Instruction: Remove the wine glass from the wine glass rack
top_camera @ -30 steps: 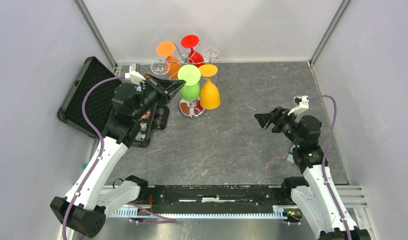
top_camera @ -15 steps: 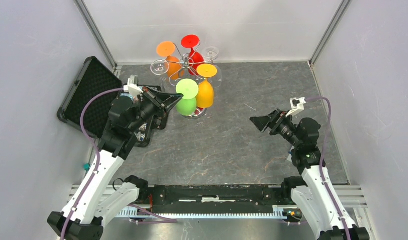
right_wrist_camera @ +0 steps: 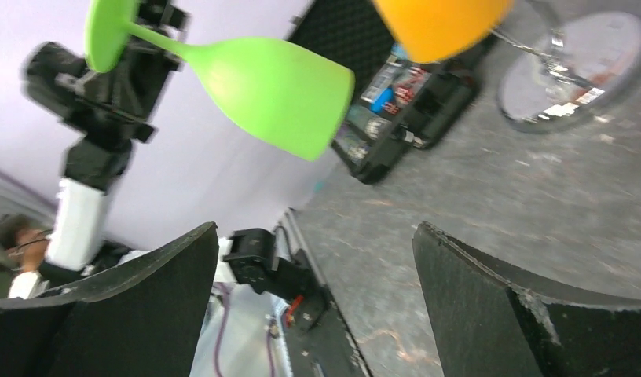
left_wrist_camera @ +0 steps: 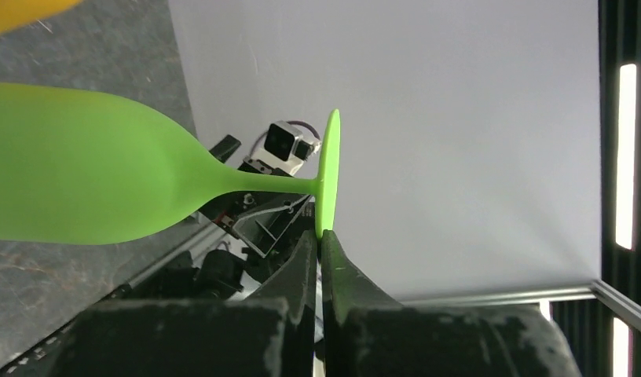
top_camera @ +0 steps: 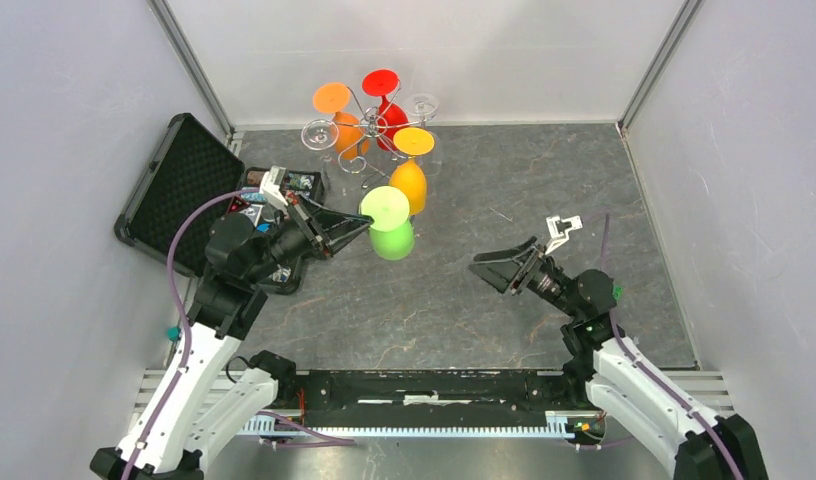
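Observation:
My left gripper (top_camera: pixel 361 226) (left_wrist_camera: pixel 321 234) is shut on the rim of the green wine glass's foot (top_camera: pixel 386 208). The green wine glass (top_camera: pixel 394 242) (left_wrist_camera: pixel 89 188) (right_wrist_camera: pixel 262 82) hangs in the air just in front of the wine glass rack (top_camera: pixel 370 122), apart from its arms. The rack's round mirrored base (right_wrist_camera: pixel 573 71) shows in the right wrist view. Orange (top_camera: pixel 333 98), red (top_camera: pixel 381 83), yellow (top_camera: pixel 411 185) and clear (top_camera: pixel 320 134) glasses hang on the rack. My right gripper (top_camera: pixel 489 270) (right_wrist_camera: pixel 315 228) stands open and empty, right of the green glass and pointing at it.
An open black case (top_camera: pixel 179 190) with small items lies at the left, under my left arm. Grey walls close in the back and both sides. Bare stone-patterned tabletop (top_camera: pixel 544 180) lies right of the rack.
My left gripper has drawn the green glass off the rack, toward the front. My right arm has swung left and toward the front, its jaws wider.

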{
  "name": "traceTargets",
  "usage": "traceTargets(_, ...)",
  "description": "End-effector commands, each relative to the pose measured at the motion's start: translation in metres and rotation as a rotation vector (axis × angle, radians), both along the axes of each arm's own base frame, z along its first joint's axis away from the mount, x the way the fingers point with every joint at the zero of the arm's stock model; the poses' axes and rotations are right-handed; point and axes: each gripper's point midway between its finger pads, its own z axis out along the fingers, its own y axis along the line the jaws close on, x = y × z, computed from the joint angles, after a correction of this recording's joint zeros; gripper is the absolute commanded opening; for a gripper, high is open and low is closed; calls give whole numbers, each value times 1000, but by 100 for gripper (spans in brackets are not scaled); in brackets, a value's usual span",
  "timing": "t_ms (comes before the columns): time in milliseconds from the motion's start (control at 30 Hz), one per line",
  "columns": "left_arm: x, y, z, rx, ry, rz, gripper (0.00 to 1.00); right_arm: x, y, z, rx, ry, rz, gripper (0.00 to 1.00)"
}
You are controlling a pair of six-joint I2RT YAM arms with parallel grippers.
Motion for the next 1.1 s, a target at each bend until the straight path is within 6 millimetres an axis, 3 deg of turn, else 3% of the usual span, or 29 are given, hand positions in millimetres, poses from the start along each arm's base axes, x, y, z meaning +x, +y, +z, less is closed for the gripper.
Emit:
traceTargets(0, -23, -9, 21, -137, 24, -119, 2, -22, 9, 72, 239, -198, 31, 98)
traceTargets(367, -42, -11, 97, -369, -50, -185, 2, -46, 66, 122, 323, -276, 184, 98)
traceTargets(500, -45, 0, 120, -468, -81, -160, 2, -49, 66, 132, 329, -330, 167, 98)
traceTargets(633, -46, 3, 133, -506, -94, -162, 2, -53, 66, 151, 340, -398, 167, 98)
traceTargets(900, -53, 11, 152, -542, -127, -153, 2, -46, 57, 169, 431, -439, 107, 98)
traceTargets(1067, -49, 11, 142, -545, -108, -135, 2, -57, 53, 183, 540, -470, 159, 96)
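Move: Hanging bowl-down from the left gripper, the green wine glass has its middle about 9 cm below that hand, 2 ahead and 3 to its right. For the open right hand it is about 15 cm to the left, 3 ahead and 6 above. From the left hand, the yellow wine glass hangs on the rack about 13 cm ahead and 7 right, 10 lower. The rack's top hub is some 15 cm ahead, 1 right and 2 below. Rising some 12 cm and easing back about 4 cm from the rack, the left hand keeps its pinch on the rim of the green glass's foot and rolls nearly 30 degrees, bringing the bowl round towards the right hand. The right, fingers staying wide open, climbs about 15 cm and goes 7 left and 4 back towards the bowl, the leftward part coming first, its fingers tilting upward. ##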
